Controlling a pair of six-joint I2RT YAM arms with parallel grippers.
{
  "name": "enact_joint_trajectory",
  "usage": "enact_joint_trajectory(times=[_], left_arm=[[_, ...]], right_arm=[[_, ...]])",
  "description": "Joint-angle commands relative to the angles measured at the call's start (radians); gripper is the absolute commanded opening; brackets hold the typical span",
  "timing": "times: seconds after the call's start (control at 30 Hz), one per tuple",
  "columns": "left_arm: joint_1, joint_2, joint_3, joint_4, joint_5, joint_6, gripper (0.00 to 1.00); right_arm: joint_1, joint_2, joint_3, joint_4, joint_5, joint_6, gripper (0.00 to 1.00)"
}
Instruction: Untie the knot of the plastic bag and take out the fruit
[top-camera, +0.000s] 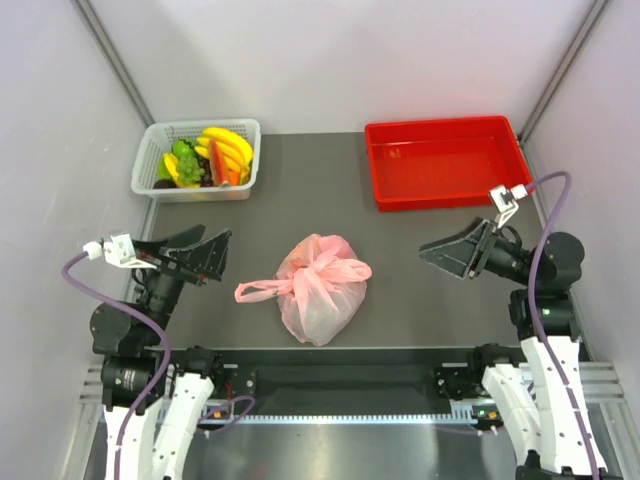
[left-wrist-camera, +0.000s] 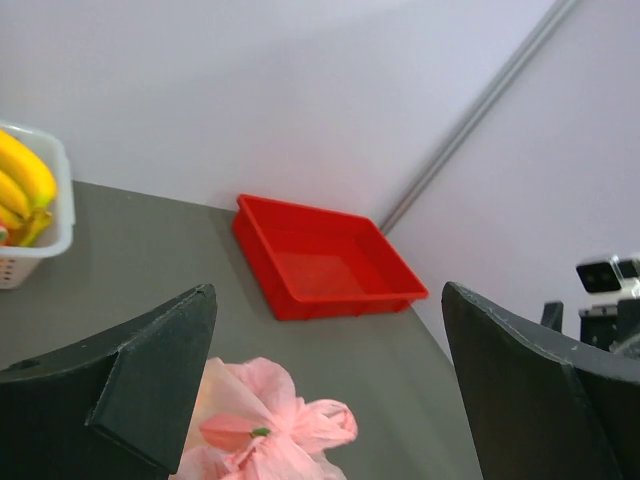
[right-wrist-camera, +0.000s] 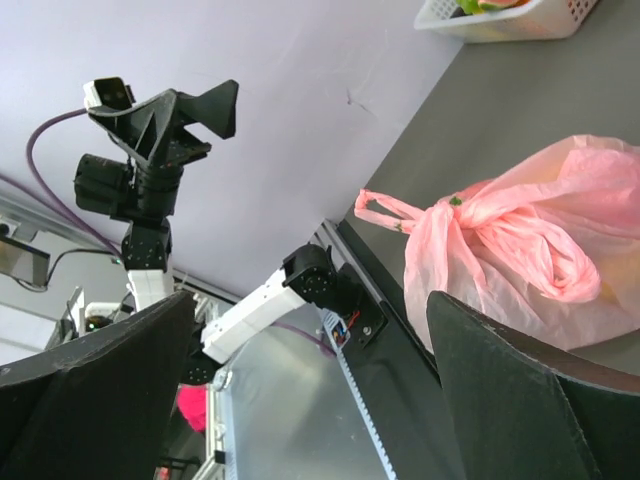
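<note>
The pink plastic bag lies on the dark table between both arms, bulging and tied shut. Its knot sits on top as a bunched bow, and one loop handle trails out to the left. The fruit is hidden inside the film. My left gripper hovers open to the left of the bag, with nothing between its fingers. My right gripper hovers open to the right, also holding nothing. The left wrist view shows the bag and knot low between the fingers. The right wrist view shows the bag and knot beyond the fingers.
A white basket at the back left holds bananas, grapes and red-orange slices. A red tray stands at the back right. Pale walls close in both sides and the back. The black rail with the arm bases runs along the near edge.
</note>
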Motion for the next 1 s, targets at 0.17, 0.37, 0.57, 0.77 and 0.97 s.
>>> enact_joint_trajectory(times=[0.17, 0.37, 0.57, 0.77, 0.97], left_arm=[[-0.030, 0.015, -0.043, 0.085, 0.205, -0.153, 0.99], [-0.046, 0.110, -0.062, 0.119, 0.342, -0.164, 0.99], [-0.053, 0.247, 0.019, -0.088, 0.397, -0.071, 0.99], [-0.056, 0.277, 0.067, -0.222, 0.303, 0.014, 0.99], [-0.056, 0.300, 0.101, -0.378, 0.102, 0.040, 0.99]], right_arm=[[0.075, 0.057, 0.076, -0.075, 0.018, -0.095, 1.00], [0.449, 0.245, 0.366, -0.568, 0.483, -0.612, 1.00], [0.972, 0.527, 0.590, -0.775, 1.173, -0.698, 1.00], [1.226, 0.779, 0.690, -0.792, 1.454, -0.669, 1.00], [1.309, 0.930, 0.744, -0.767, 1.546, -0.603, 0.98]])
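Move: From the right hand the plastic bag lies about 18 cm to the left, 4 cm ahead and some 25 cm below. Its loose handle loop sticks out roughly 10 cm farther left, level with the bag; the red box stands about 32 cm ahead and 12 cm to the right. From the left hand the bag lies about 15 cm to the right, 2 cm ahead and some 32 cm down. Fingers open, the right hand swings 18 cm left and down, tipping downward towards the bag; the left sinks too. ##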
